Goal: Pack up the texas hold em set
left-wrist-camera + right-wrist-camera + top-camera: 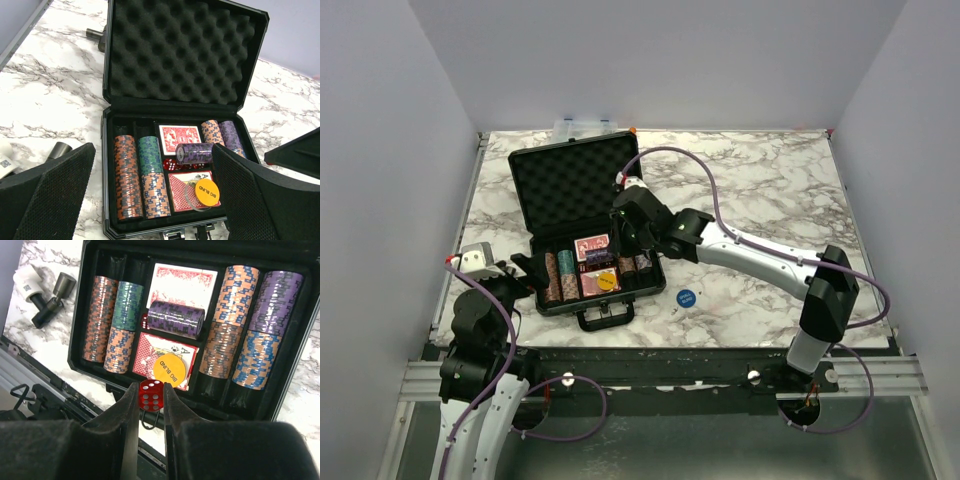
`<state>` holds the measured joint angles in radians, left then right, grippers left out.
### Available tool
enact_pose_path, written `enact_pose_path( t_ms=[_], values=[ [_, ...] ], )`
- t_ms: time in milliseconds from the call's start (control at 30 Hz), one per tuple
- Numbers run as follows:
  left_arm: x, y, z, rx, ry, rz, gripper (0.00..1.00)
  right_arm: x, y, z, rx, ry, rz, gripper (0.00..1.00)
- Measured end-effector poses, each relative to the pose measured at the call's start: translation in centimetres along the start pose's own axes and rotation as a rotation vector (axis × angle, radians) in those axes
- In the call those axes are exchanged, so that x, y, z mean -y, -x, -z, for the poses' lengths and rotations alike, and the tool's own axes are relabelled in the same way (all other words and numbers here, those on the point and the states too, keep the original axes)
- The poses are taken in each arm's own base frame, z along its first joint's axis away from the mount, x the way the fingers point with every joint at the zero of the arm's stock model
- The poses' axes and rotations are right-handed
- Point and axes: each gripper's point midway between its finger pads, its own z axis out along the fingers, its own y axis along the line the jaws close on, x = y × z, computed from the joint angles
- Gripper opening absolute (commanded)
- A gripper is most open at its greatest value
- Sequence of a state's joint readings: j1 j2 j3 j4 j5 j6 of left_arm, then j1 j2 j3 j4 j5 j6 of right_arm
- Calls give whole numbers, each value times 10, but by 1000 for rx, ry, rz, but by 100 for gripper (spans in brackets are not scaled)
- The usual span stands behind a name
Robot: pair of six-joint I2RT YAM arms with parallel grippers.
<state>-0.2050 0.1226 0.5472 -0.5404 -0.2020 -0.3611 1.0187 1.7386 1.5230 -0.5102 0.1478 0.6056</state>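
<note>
The black briefcase (pixel 528 215) lies open with its foam lid (pixel 180 50) upright. Its tray holds rows of poker chip stacks (pixel 125 175), two red-backed card decks (pixel 179 136), a purple chip stack (pixel 176 318) lying loose across the middle, a yellow "BIG BLIND" button (pixel 169 369) and red dice (pixel 169 164). My right gripper (pixel 151 392) is shut on one red die (pixel 151 396), held above the case's front edge. My left gripper (pixel 152 150) is open and empty, at the case's front left. The blue round button (pixel 685 297) lies on the table to the right of the case.
A clear plastic box (pixel 582 127) stands behind the lid at the table's back edge. A white and black cylinder piece (pixel 45 295) lies on the marble left of the case. The case handle (pixel 605 318) points to the near table edge.
</note>
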Motion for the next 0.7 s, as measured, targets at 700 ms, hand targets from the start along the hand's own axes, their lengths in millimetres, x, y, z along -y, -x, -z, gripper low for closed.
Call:
enact_pose_path(
  t_ms=[700],
  values=[
    [0, -1, -1, -5, 1, -1, 99, 32, -75, -25, -153, -62, -45, 1]
  ],
)
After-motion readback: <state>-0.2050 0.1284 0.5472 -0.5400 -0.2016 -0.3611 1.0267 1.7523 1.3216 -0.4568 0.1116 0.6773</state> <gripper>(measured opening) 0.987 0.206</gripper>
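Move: My right hand, pinching the red die, is high over the right half of the open case. The empty pocket at the near end of the brown chip stack is about 3 cm back, 3 cm right and 12 cm down. From the hand, the yellow big blind disc is 2 cm back and 3 cm left, the brown stack 5 cm ahead and 1 cm right, and the purple rack 4 cm ahead and 5 cm left. From my left hand the pocket is some 23 cm right, 3 cm ahead and 17 cm down. I keep the red die pinched in my right fingers and sink into the case, slowly at first, then faster, some 8 cm in all. On the way I ease about 3 cm back and 2 cm right, towards the empty pocket before the brown stack, tipping the fingers roughly 10 degrees steeper. ##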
